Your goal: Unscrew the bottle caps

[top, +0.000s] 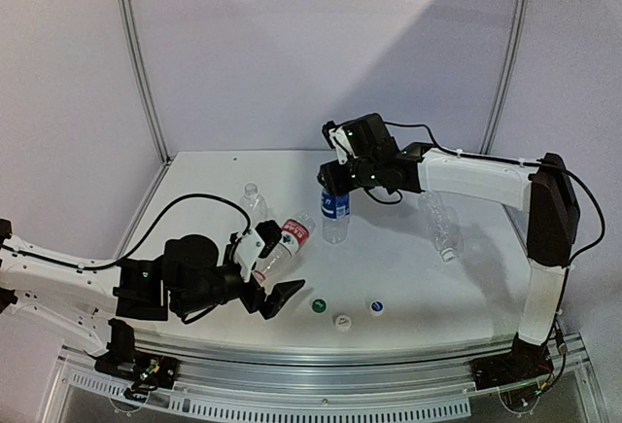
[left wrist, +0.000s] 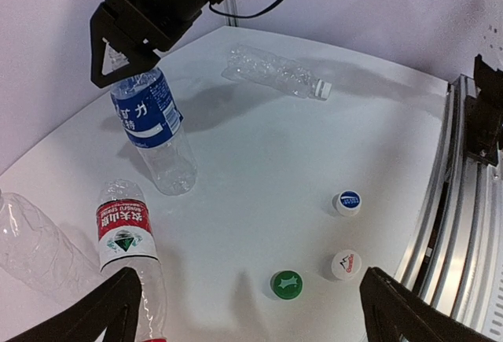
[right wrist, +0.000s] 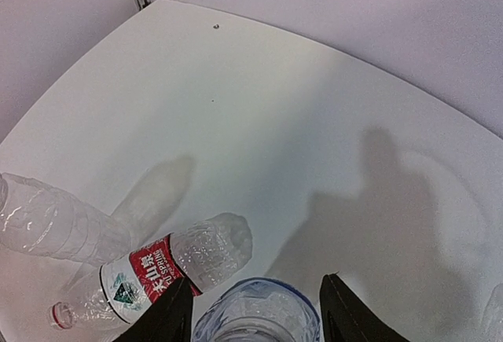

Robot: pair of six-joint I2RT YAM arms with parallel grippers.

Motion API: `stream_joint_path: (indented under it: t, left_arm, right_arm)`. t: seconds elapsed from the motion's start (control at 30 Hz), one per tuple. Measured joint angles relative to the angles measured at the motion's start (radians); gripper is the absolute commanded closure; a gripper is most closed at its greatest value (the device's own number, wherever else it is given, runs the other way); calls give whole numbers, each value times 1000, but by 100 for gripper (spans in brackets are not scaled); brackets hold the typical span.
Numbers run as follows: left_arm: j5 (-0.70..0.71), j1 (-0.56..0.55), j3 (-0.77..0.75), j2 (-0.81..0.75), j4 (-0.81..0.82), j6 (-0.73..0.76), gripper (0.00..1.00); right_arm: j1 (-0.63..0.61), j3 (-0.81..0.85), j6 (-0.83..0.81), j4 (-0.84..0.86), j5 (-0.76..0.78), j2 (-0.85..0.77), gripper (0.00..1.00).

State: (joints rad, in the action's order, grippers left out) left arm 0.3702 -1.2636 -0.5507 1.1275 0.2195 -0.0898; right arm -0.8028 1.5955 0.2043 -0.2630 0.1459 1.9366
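A blue-label bottle (top: 335,215) (left wrist: 154,134) stands upright at mid-table. My right gripper (top: 339,178) (right wrist: 257,317) hangs over its top, open, one finger on each side of the bottle's (right wrist: 255,310) neck without pressing it. Whether it wears a cap is hidden. The red-label bottle (top: 285,241) (left wrist: 124,232) (right wrist: 157,271) lies on its side with its neck beside one finger of my left gripper (top: 275,283) (left wrist: 251,322), which is wide open and holds nothing. On the table near it lie a green cap (top: 318,305) (left wrist: 286,285), a white cap (top: 342,322) (left wrist: 346,264) and a blue cap (top: 376,306) (left wrist: 347,201).
A clear unlabelled bottle (top: 441,221) (left wrist: 271,73) lies at the right with a pale cap (left wrist: 321,89) on it. Another clear bottle (top: 254,199) (right wrist: 55,224) is left of the red-label one. The metal rail (left wrist: 464,200) runs along the near edge.
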Motion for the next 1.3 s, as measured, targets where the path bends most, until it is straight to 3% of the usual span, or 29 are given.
stream_joint_path:
  t: [0.43, 0.7, 0.73, 0.77, 0.8, 0.9, 1.1, 1.3]
  left_arm:
    - [-3, 0, 0, 0, 0, 0, 1]
    - [0, 0, 0, 17, -1, 3, 1]
    - [0, 0, 0, 18, -2, 3, 1]
    - [0, 0, 0, 18, -2, 3, 1]
    - [0, 0, 0, 17, -2, 3, 1]
    - [1, 0, 0, 6, -8, 3, 1]
    - [16, 0, 1, -58, -11, 3, 1]
    - [49, 0, 2, -68, -15, -5, 1]
  right_arm:
    - [0, 0, -9, -26, 1, -28, 26]
    - [0, -23, -23, -37, 7, -165, 20]
    - [0, -22, -26, -44, 12, -184, 17]
    - [0, -22, -28, -53, 21, -202, 4]
    - [0, -22, -28, -60, 31, -217, 1]
    - [2, -62, -33, -58, 98, -280, 1]
    - [68, -301, -28, -35, 237, -480, 1]
    - [131, -327, -26, -128, 297, -512, 4]
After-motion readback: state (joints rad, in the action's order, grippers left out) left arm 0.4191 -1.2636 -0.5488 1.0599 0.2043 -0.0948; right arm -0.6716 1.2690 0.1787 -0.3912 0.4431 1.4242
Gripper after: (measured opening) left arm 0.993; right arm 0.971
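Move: The lying clear bottle, the likely next one, is about 28 cm to the right hand's right, 2 cm farther out and 17 cm below it. The standing blue-label bottle is right under that hand, its middle about 9 cm down. The red-label bottle lies about 14 cm left and 4 cm back, 17 cm below. From the left hand, the lying clear bottle is roughly 27 cm ahead, 38 cm right and 16 cm below. The standing blue-label bottle is left free as the right fingers, already half open around its neck, spread wide and lift about 10 cm straight off it. The hand then swings some 18 cm right, towards the lying clear bottle, easing back and sinking slightly, turning about 20 degrees clockwise. The open, empty left hand rises about 2 cm. ##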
